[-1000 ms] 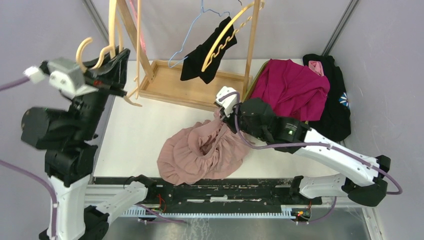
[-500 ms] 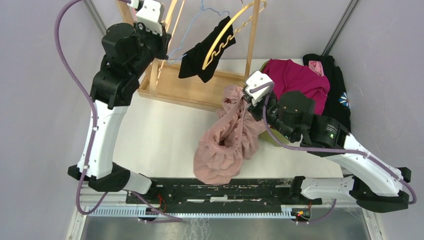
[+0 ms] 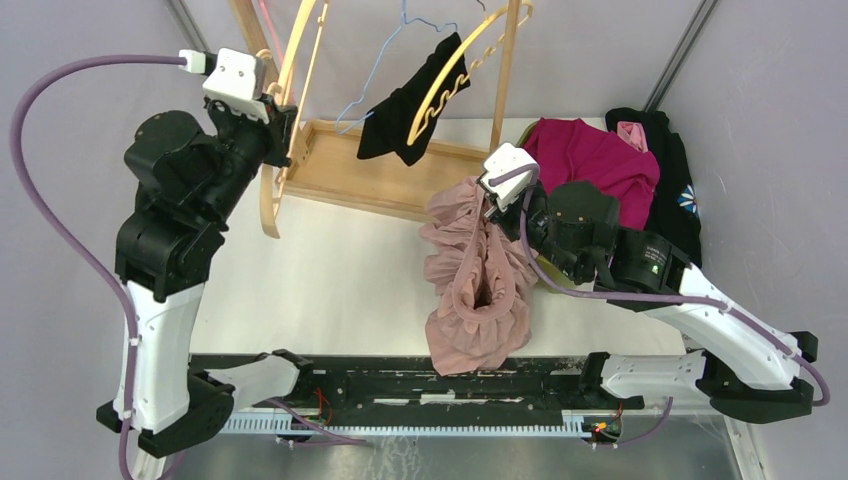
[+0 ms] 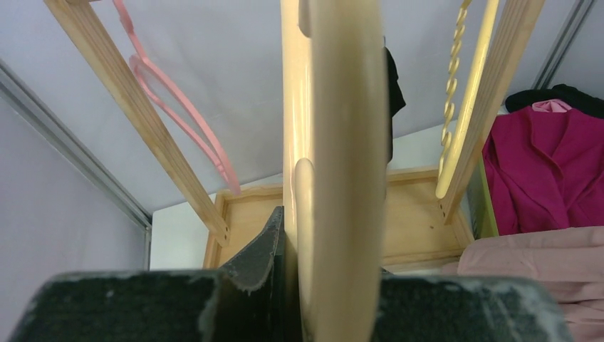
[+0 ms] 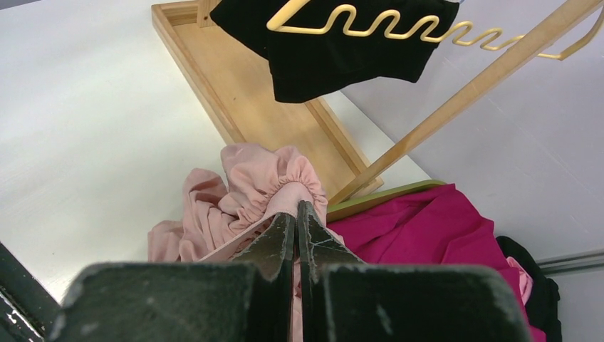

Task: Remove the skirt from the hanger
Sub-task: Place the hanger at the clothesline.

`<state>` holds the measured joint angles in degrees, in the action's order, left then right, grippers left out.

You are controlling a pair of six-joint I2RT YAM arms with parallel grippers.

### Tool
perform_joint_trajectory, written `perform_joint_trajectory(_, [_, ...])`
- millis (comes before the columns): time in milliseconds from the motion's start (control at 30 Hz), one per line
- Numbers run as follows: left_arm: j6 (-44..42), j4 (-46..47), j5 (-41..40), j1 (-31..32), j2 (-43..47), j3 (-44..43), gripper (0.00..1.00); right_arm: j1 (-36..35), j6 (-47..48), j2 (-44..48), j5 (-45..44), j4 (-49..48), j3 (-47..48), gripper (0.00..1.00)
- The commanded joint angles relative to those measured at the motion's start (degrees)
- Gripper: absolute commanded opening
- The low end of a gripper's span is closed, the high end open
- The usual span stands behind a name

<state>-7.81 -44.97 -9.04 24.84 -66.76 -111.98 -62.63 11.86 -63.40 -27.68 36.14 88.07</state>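
The dusty pink skirt point(image 3: 476, 285) hangs free of any hanger, held by its gathered waistband. My right gripper point(image 3: 487, 207) is shut on the waistband point(image 5: 295, 187) and holds it above the table's middle. My left gripper point(image 3: 278, 118) is shut on a bare cream wooden hanger point(image 3: 272, 190), raised by the rack's left post. In the left wrist view the hanger point(image 4: 335, 171) fills the centre, pinched between my fingers point(image 4: 263, 256). The skirt's edge also shows there point(image 4: 541, 256).
A wooden rack with a tray base point(image 3: 345, 180) stands at the back, holding a black garment on a blue wire hanger, a wavy cream hanger point(image 3: 415, 105) and a pink hanger point(image 4: 181, 114). A magenta garment point(image 3: 590, 170) and black clothes point(image 3: 670, 200) lie at the right.
My right gripper has lifted the skirt off the table and swung it right. My left arm has carried the bare hanger from the far left up to the rack, then lowered a little.
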Motion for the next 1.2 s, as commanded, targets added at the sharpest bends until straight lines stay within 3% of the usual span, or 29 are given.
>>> perform_joint_trajectory(0, [0.8, -0.5, -1.1, -0.2, -0.5, 0.7, 0.03, -0.3, -1.2, 1.0, -1.0, -3.1, 1.5, 0.01])
perform_joint_trajectory(433, [3.0, -3.5, 0.2, -0.3, -8.1, -2.6, 0.03, -0.4, 0.3, 2.8, -2.4, -3.4, 1.8, 0.01])
perform_joint_trajectory(667, [1.2, -5.2, 0.5, -1.9, -19.1, -16.8, 0.03, -0.4, 1.8, 2.8, -3.1, -4.3, 1.9, 0.01])
perform_joint_trajectory(800, [2.1, -4.7, 5.3, -5.1, -25.8, -23.7, 0.03, -0.3, 2.9, 2.8, -4.2, -5.0, 1.6, 0.01])
perform_joint_trajectory(1167, [4.2, 1.0, 15.4, -10.2, -36.4, -31.1, 0.03, -0.3, 6.9, 3.0, -7.0, -8.5, 1.1, 0.01])
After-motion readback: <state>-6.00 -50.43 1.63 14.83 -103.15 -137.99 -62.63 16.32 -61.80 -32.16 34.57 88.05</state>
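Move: The left hand already holds the bare hanger. The gap it goes to, between the pink hangers and the blue hanger, is about 20 cm ahead, 3 right and 5 lower. The pink hangers hang some 20 cm ahead and 5 left, the blue hanger 20 ahead and 12 right, both slightly lower. From the right hand, that gap is roughly 25 cm ahead, 30 left and 5 above. Left hand carries the gripped hanger about 18 cm forward and 8 down, in two dips, towards the gap. ##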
